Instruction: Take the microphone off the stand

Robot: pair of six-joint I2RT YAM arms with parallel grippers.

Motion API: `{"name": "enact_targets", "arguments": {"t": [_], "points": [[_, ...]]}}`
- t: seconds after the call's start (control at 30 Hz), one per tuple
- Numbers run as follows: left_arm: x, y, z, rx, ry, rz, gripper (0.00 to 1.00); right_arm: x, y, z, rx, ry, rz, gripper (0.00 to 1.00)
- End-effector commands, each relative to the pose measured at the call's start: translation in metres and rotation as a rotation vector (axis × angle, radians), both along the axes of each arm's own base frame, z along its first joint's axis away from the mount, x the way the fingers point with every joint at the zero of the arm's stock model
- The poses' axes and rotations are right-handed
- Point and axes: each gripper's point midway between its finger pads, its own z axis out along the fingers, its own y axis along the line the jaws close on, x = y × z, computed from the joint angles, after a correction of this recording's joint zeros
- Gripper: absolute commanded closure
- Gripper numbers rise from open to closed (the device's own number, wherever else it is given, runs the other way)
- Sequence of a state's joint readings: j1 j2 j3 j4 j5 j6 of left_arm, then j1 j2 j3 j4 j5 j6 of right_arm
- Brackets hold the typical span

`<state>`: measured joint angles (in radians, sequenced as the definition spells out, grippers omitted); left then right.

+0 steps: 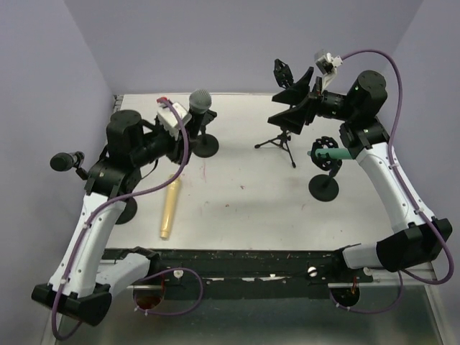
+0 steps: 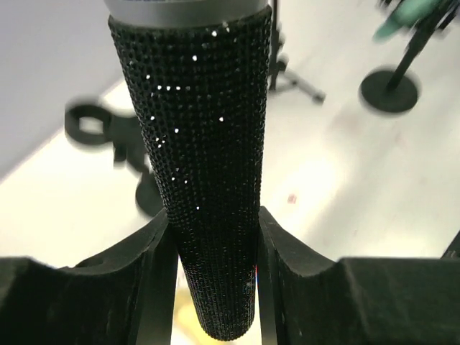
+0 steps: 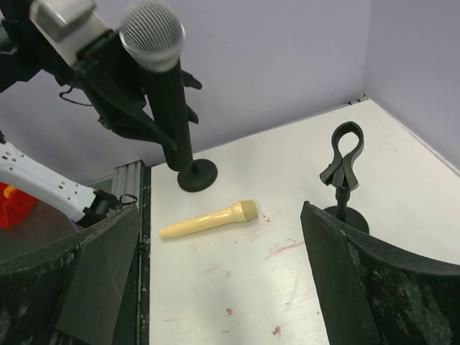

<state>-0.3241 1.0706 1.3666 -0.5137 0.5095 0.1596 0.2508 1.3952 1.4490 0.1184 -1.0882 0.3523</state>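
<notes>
A microphone with a grey mesh head [image 1: 201, 100] and a black glittery body [image 2: 201, 144] stands upright at the back left. My left gripper [image 1: 190, 123] is shut on its lower body; both fingers [image 2: 284, 244] press against it. To the left of the body in the left wrist view are an empty clip [image 2: 90, 126] and the stand's round base [image 1: 205, 146], both blurred. The right wrist view shows the microphone [image 3: 162, 65] to the left of that base [image 3: 198, 176]. My right gripper [image 1: 293, 100] is open, empty and raised at the back right.
A yellow microphone [image 1: 170, 208] lies on the table. A tripod stand [image 1: 280, 140] is at the back. A teal microphone [image 1: 327, 154] sits on a round-base stand [image 1: 323, 188]. A black microphone [image 1: 65, 162] sits on a stand at the left. An empty clip stand [image 3: 343, 154] shows on the right.
</notes>
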Motion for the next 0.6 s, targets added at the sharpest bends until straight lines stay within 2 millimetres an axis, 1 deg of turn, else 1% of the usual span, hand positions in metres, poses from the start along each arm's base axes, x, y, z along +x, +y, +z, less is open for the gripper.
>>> {"name": "enact_targets", "arguments": {"t": [0.0,0.07,0.13,0.2,0.27,0.3,0.33,0.4,0.47,0.53,0.57], "points": [[-0.021,0.081,-0.127,0.314,0.260,0.251,1.00,-0.010,-0.002,-0.019,-0.054,-0.008,0.015,0.00],[-0.029,0.113,-0.155,0.350,0.342,0.397,1.00,-0.010,-0.001,-0.020,-0.044,0.006,0.014,0.00],[-0.037,0.138,-0.175,0.343,0.452,0.532,1.00,-0.010,-0.001,-0.020,-0.047,0.000,0.013,0.00],[-0.047,0.145,-0.191,0.319,0.563,0.576,1.00,-0.010,-0.001,-0.022,-0.057,-0.004,0.021,0.00],[-0.054,0.146,-0.209,0.332,0.627,0.573,1.00,-0.012,-0.001,-0.023,-0.061,-0.007,0.033,0.00],[-0.055,0.150,-0.217,0.341,0.640,0.589,1.00,-0.012,-0.001,-0.024,-0.062,-0.007,0.032,0.00],[-0.052,0.155,-0.217,0.346,0.650,0.618,1.00,-0.011,-0.002,-0.024,-0.063,-0.013,0.026,0.00],[-0.050,0.164,-0.229,0.401,0.685,0.639,1.00,-0.011,-0.002,-0.023,-0.064,-0.024,0.013,0.00],[-0.054,0.171,-0.244,0.460,0.774,0.640,1.00,-0.012,-0.004,-0.020,-0.066,-0.051,0.005,0.00],[-0.057,0.175,-0.258,0.493,0.870,0.635,1.00,-0.015,-0.005,-0.027,-0.083,-0.033,0.004,0.00],[-0.059,0.176,-0.264,0.498,0.913,0.630,1.00,-0.016,-0.006,-0.026,-0.084,-0.038,0.003,0.00]]}}
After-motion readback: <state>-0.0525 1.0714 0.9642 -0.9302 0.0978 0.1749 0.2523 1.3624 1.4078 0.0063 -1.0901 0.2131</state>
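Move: The left hand already holds the black microphone by its body, grille up. The open table spot it is heading for lies about 18 cm to its left, 7 cm back and some 37 cm below. The tan microphone lies about 13 cm left and 7 cm back, the left stand's round base some 30 cm left and 7 cm back, and the empty clip stand's base roughly 18 cm ahead, 1 cm left, all at table level. From the right hand the spot is about 41 cm left, 9 cm back, 42 cm below. Keeping its grip on the black microphone's body, the left hand carries it down about 24 cm and some 16 cm left, drawing back a little, quickly at first and then slowing, towards the bare table between the tan microphone and the left stand's base. The wrist turns about 60 degrees, from fingers nearly level to pointing mostly down. ##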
